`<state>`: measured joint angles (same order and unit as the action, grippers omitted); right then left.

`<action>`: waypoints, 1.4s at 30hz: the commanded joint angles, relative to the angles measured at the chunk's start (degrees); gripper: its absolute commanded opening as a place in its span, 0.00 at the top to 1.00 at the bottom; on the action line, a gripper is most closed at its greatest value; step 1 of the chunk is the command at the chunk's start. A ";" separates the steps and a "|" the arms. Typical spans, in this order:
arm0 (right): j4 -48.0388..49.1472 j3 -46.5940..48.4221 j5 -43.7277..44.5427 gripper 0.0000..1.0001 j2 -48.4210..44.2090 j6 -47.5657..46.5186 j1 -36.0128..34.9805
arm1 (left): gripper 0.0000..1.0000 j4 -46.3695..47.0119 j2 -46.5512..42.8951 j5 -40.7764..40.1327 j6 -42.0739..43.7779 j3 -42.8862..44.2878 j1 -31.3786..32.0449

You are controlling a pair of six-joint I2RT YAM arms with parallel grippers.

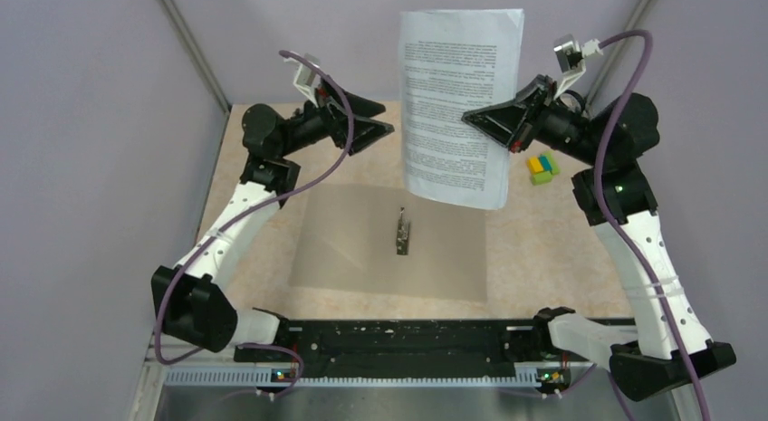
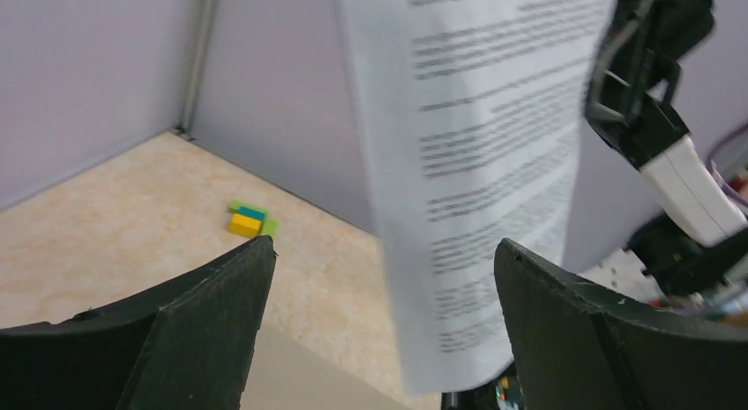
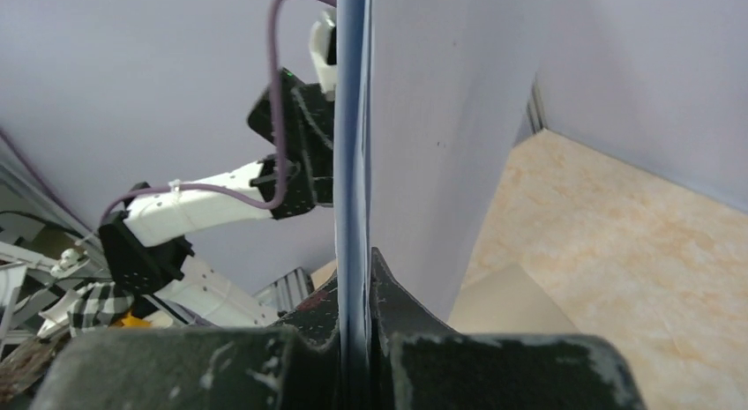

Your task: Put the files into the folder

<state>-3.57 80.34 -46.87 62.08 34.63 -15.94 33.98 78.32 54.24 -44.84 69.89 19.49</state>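
The files (image 1: 460, 104), white printed sheets, hang upright in the air above the table. My right gripper (image 1: 475, 119) is shut on their right edge; in the right wrist view the stack (image 3: 351, 163) shows edge-on between the fingers. The sheets also fill the middle of the left wrist view (image 2: 476, 181). My left gripper (image 1: 388, 119) is open and empty, raised just left of the files without touching them. The folder (image 1: 362, 244) lies open and flat on the table below, its metal clip (image 1: 402, 234) at the centre.
A small yellow-blue-green block cluster (image 1: 542, 167) sits on the table at the right, also in the left wrist view (image 2: 250, 219). Grey walls enclose the back and sides. A black rail (image 1: 398, 339) runs along the near edge.
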 commanded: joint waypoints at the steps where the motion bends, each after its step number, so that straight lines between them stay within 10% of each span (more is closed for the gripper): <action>1: 13.51 4.37 -4.98 1.00 -0.52 9.39 0.33 | 0.01 -2.15 -3.33 -11.22 -1.21 -0.66 -4.68; 14: 27.48 6.29 -6.62 1.00 4.54 17.56 -10.60 | 0.09 -17.12 10.95 -6.65 -5.75 8.22 -2.12; 17: 18.11 4.57 -1.68 1.00 4.40 11.15 -9.55 | 0.10 -17.19 10.86 -5.52 -3.55 7.85 0.79; 23: 10.98 -12.18 3.68 1.00 2.57 8.31 1.51 | 0.15 -6.37 4.77 -3.94 -9.26 -1.78 1.10; 42: 21.77 -45.76 9.87 1.00 7.31 4.57 0.95 | 0.40 -2.91 12.98 -14.90 -7.96 -19.44 9.59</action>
<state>9.89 37.74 -37.95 66.02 40.03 -14.48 28.47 88.44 43.88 -53.91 52.12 28.80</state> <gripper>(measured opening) 0.005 0.616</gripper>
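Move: The papers held upright in the right hand are bound for the open folder's metal clip, about 8 cm ahead of that hand, 9 cm to its left and nearly 50 cm below. The folder's middle lies some 6 cm ahead, 13 cm left, just as low. From the empty left hand, the papers' middle is about 12 cm to the right, 3 cm back and 5 cm higher. The papers, still pinched in the right hand, are first lifted and drawn back about 8 cm each, swinging slightly left, then swept forward and lowered fast towards the clip, net some 30 cm down, rolling forward about 35 degrees. The left hand reaches forward, drops and comes back, then sinks again and moves right towards their near edge, rolling forward as its still-open fingers narrow. ##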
